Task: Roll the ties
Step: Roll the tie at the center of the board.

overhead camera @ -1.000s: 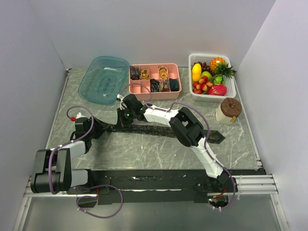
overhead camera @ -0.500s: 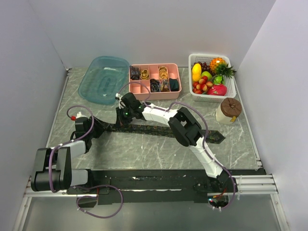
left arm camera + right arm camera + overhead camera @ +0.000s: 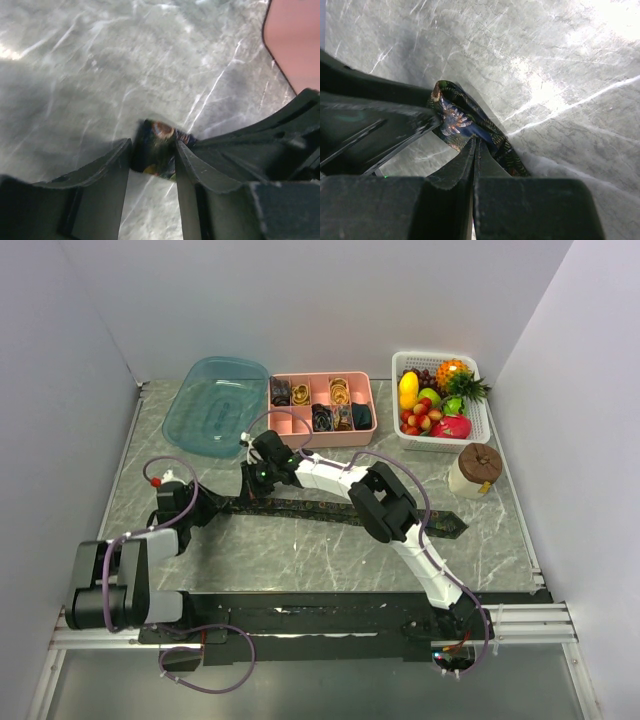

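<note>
A long dark patterned tie (image 3: 350, 512) lies stretched across the middle of the table, its wide end at the right. Its left end is folded into a small coil (image 3: 156, 151). My left gripper (image 3: 205, 508) comes at that end from the left, and its two fingers (image 3: 120, 167) press on either side of the coil. My right gripper (image 3: 256, 485) reaches over from the far side. Its jaws are shut together, their tips (image 3: 475, 141) against the bunched fabric (image 3: 454, 120). Several more rolled ties (image 3: 322, 417) sit in the pink tray.
The pink compartment tray (image 3: 322, 443) stands at the back centre, its corner (image 3: 295, 40) in the left wrist view. A clear blue tub (image 3: 215, 405) is to its left, a white fruit basket (image 3: 482, 420) to its right, and a brown-lidded jar (image 3: 476, 470) in front of the basket.
My left gripper's jaws have narrowed onto the tie's folded end and the wrist has crept slightly farther in. My right gripper has edged a little left and stays shut.
</note>
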`<state>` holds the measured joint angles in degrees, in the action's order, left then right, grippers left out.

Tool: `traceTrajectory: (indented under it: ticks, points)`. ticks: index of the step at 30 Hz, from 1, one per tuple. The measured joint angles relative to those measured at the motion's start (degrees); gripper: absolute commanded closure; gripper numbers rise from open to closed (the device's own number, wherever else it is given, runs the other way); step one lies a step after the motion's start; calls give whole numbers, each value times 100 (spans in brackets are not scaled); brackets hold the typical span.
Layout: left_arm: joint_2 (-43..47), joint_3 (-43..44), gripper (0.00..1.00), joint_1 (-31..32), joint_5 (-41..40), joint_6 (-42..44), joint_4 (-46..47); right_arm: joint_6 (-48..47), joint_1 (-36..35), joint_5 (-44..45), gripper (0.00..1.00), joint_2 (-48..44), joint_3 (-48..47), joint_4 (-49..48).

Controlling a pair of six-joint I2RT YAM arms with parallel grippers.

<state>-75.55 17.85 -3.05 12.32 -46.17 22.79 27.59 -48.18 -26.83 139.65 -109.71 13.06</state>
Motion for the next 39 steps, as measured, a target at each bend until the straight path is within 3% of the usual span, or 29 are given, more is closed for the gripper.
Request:
traceTrajectory:
  ticks: [6, 9, 21, 26, 39]
  points:
    - [-446, 330, 58, -4, 101, 44, 22, 0, 24, -39, 100, 0, 0, 17]
    - [-457, 334, 66, -4, 101, 59, 4, 2, 35, -61, 100, 0, 2, 20]
    - [-494, 382, 74, 162, 144, 306, -33, 50, 61, -138, 100, 0, 20, 31]
    - [-483, 444, 87, 372, 83, 396, -81, 76, 61, -175, 100, 0, 20, 37]
    - [157, 782, 91, 717, -306, 748, -826, 138, 61, -278, 100, 0, 24, 24]
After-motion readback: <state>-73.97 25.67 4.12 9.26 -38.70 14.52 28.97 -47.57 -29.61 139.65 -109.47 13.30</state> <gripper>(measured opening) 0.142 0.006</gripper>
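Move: The rolled end of the tie sits between and just beyond the left hand's half-open fingertips, roughly 2 cm ahead, 1 cm right and 2 cm below. From the right hand, whose shut fingertips are on the tie, that roll lies about 3 cm left, 1 cm back and 1 cm lower. The pink box is some 24 cm ahead and 24 cm right of the left hand; the blue tray is about 25 cm ahead of it and 2 cm left. Forward by about 1 cm at first, the left hand brings its fingertips over the rolled end and closes them to pinch it, edging right towards the right hand as they shut; then it lifts some 3 cm, turning slightly clockwise, about 3 cm right of its start. The right hand stays, shut fingertips still holding down the tie beside the roll. ##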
